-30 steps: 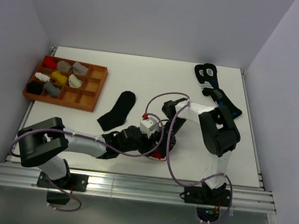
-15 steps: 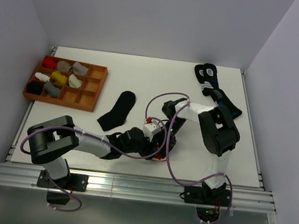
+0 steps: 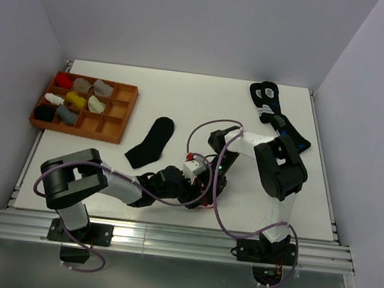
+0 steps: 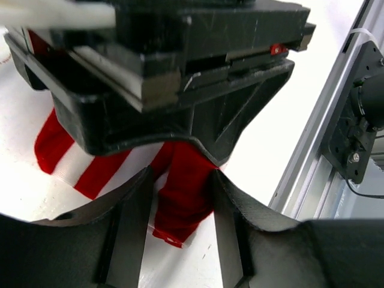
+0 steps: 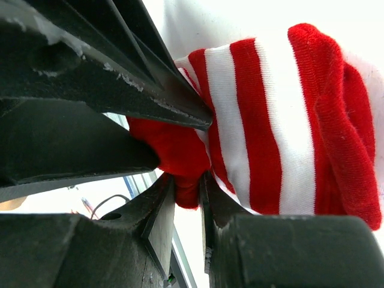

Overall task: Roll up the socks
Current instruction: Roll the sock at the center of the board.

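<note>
The red-and-white striped sock (image 5: 270,120) lies on the white table near the front, and in the top view it is almost hidden under both grippers. Only a red scrap (image 3: 202,201) shows there. My right gripper (image 5: 187,186) is shut on a thin fold of its red end. My left gripper (image 4: 180,180) meets it from the left, and the same red end (image 4: 183,198) fills the gap between its fingertips. From above, the left gripper (image 3: 197,191) and the right gripper (image 3: 210,184) are pressed close together. The plain black sock (image 3: 151,142) lies flat to their upper left, untouched.
A brown compartment tray (image 3: 121,116) with small sock bundles stands at the back left. Dark socks with white rings (image 3: 272,109) lie at the back right. The table's metal front rail (image 4: 312,162) runs close beside the left gripper.
The left arm's elbow has swung rightward towards the middle, with its gripper staying at the striped sock. The right arm and the black sock have not moved.
</note>
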### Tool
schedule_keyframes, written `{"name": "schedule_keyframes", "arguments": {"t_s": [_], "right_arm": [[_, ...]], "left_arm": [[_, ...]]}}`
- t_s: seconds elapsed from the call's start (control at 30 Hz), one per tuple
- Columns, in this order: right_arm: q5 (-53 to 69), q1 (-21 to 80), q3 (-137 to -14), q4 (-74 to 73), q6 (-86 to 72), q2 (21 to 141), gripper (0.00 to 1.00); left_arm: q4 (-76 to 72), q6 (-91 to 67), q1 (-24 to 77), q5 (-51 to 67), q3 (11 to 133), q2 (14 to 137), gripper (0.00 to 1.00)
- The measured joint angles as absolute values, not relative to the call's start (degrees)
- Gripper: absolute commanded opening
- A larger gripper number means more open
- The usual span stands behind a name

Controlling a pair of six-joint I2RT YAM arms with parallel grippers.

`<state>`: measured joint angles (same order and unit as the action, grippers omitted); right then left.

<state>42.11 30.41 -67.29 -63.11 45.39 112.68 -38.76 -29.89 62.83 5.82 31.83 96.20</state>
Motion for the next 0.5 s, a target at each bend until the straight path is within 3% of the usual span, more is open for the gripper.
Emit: {"name": "schedule_keyframes", "arguments": {"t_s": [0.2,0.5], "right_arm": [[42.06,30.41,-67.29,-63.05,44.99,112.68,0.20],[41.19,30.33,-67.11,-63.35,44.45,112.68,0.20]], "left_arm": [[-39.44,-30.68,62.81,6.94,31.33,96.27,0.45],[-39.59,-31.42,62.81,8.73,32.60,97.89,0.06]]}}
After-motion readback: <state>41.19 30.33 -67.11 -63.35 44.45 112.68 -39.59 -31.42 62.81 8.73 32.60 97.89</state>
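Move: The striped sock's near edge, a gathered red fold, stands between the left hand's open fingers, its middle about 2 cm to their right, 1 cm back and 1 cm lower. The right fingers already pinch that fold about 4 cm to the left hand's right, level fore and aft; from them its middle is roughly 2 cm left and 1 cm back. The black sock lies some 19 cm ahead and 21 cm left of the left hand. The striped sock's gathered red fold gets a second grip: the left hand eases back towards the robot by a bit over half a centimetre, then slides about as far right towards the right gripper, while its half-open fingers close on the fold and pinch it. The right hand stays in place and keeps its own pinch on the fold. ##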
